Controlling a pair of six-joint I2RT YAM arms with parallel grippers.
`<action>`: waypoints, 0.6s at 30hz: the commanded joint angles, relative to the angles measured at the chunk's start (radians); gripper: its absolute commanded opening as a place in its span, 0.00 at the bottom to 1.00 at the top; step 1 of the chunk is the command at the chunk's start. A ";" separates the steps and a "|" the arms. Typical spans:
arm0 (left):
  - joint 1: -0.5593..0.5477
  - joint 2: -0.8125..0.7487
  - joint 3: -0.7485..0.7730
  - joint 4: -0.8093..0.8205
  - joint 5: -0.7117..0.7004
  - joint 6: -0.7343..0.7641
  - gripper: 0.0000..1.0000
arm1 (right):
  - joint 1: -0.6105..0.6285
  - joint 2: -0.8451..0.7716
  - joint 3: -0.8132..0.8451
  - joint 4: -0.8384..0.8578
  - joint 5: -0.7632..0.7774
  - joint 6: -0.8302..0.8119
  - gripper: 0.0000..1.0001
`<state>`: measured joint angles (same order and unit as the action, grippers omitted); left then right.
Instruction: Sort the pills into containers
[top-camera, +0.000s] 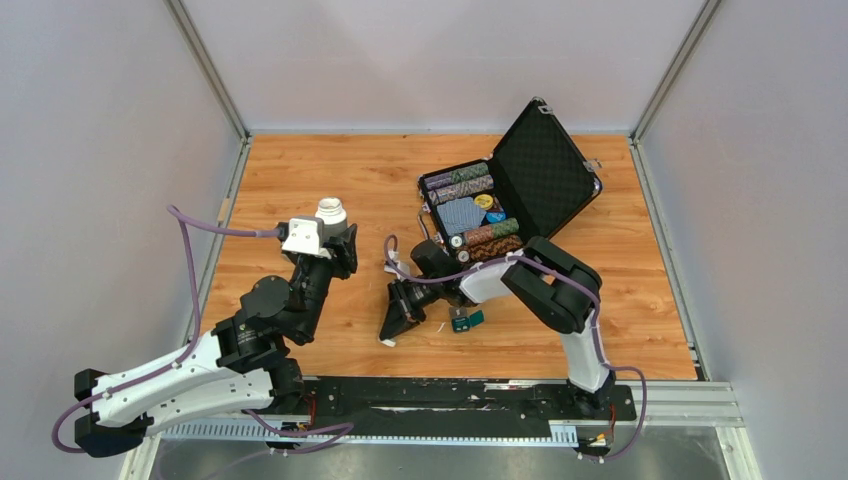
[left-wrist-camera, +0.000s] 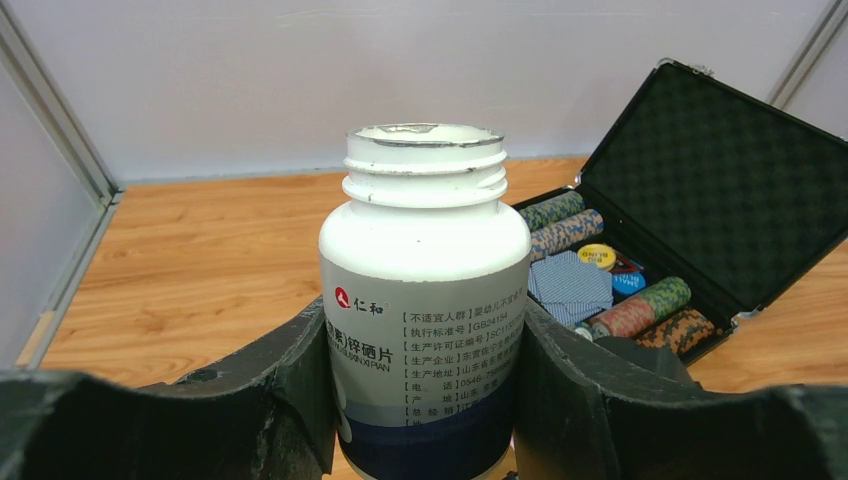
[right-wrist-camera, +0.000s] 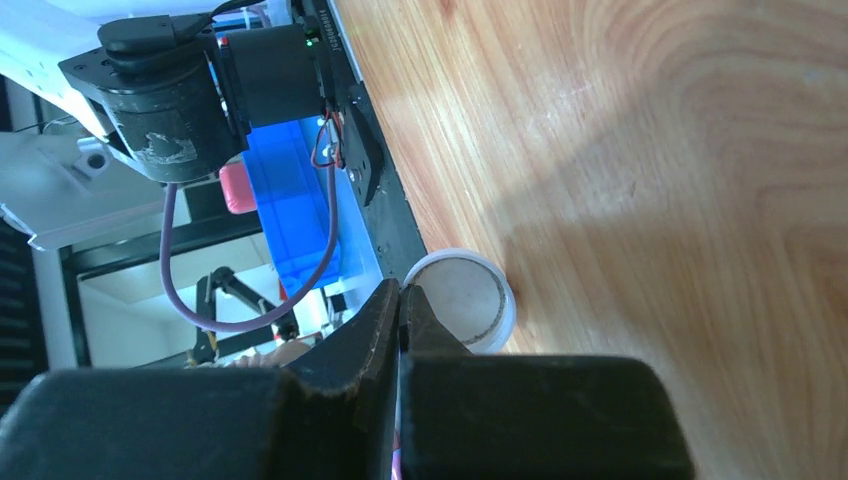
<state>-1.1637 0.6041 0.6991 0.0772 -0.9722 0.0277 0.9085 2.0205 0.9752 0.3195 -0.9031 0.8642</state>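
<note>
My left gripper (top-camera: 338, 238) (left-wrist-camera: 425, 400) is shut on a white pill bottle (top-camera: 331, 212) (left-wrist-camera: 425, 290). The bottle stands upright, uncapped, with a printed label and a dark blue band, held over the left half of the table. Its white cap (right-wrist-camera: 470, 300) (top-camera: 387, 342) is held by its rim near the front edge. My right gripper (top-camera: 390, 332) (right-wrist-camera: 402, 292) is shut on the rim of that cap. A tiny dark-teal container (top-camera: 468, 320) lies on the table to the right of the right gripper. No pills show in any view.
An open black chip case (top-camera: 510, 190) (left-wrist-camera: 720, 200) with rows of chips and a card deck sits at the back right, its lid raised. The black mounting rail (right-wrist-camera: 385, 210) runs along the table's near edge beside the cap. Grey walls enclose the wooden table (top-camera: 300, 170).
</note>
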 joint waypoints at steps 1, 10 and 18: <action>-0.002 0.003 0.011 0.032 -0.001 -0.022 0.00 | -0.009 0.058 0.055 0.058 -0.068 0.030 0.00; -0.002 0.009 0.017 0.031 -0.001 -0.017 0.00 | -0.050 0.118 0.060 0.068 -0.087 0.053 0.11; -0.002 0.010 0.020 0.025 0.000 -0.023 0.00 | -0.080 0.097 0.069 0.025 -0.078 0.015 0.33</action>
<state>-1.1637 0.6125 0.6994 0.0772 -0.9703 0.0277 0.8345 2.1262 1.0279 0.3534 -0.9928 0.9195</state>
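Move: The right gripper, nearly shut, has the white bottle cap at its fingertips, its middle about 1 cm to the left, 1 cm back and 2 cm below. The small teal container lies some 16 cm to the right of this hand, 3 cm ahead and 3 cm lower; a white sliver lies about 11 cm to the right and 2 cm ahead, 4 cm below. From the left hand, which holds the open bottle, the cap is roughly 11 cm back, 6 cm right and 31 cm below. Ease the right gripper forward, away from the bottle cap and farther out over the table, about 2.5 cm, sinking some 1 cm on the way. Once it is under way, open the nearly shut fingers to roughly a quarter of their range to let go of the cap's rim. Keep the fingers pointing left and slightly down. ##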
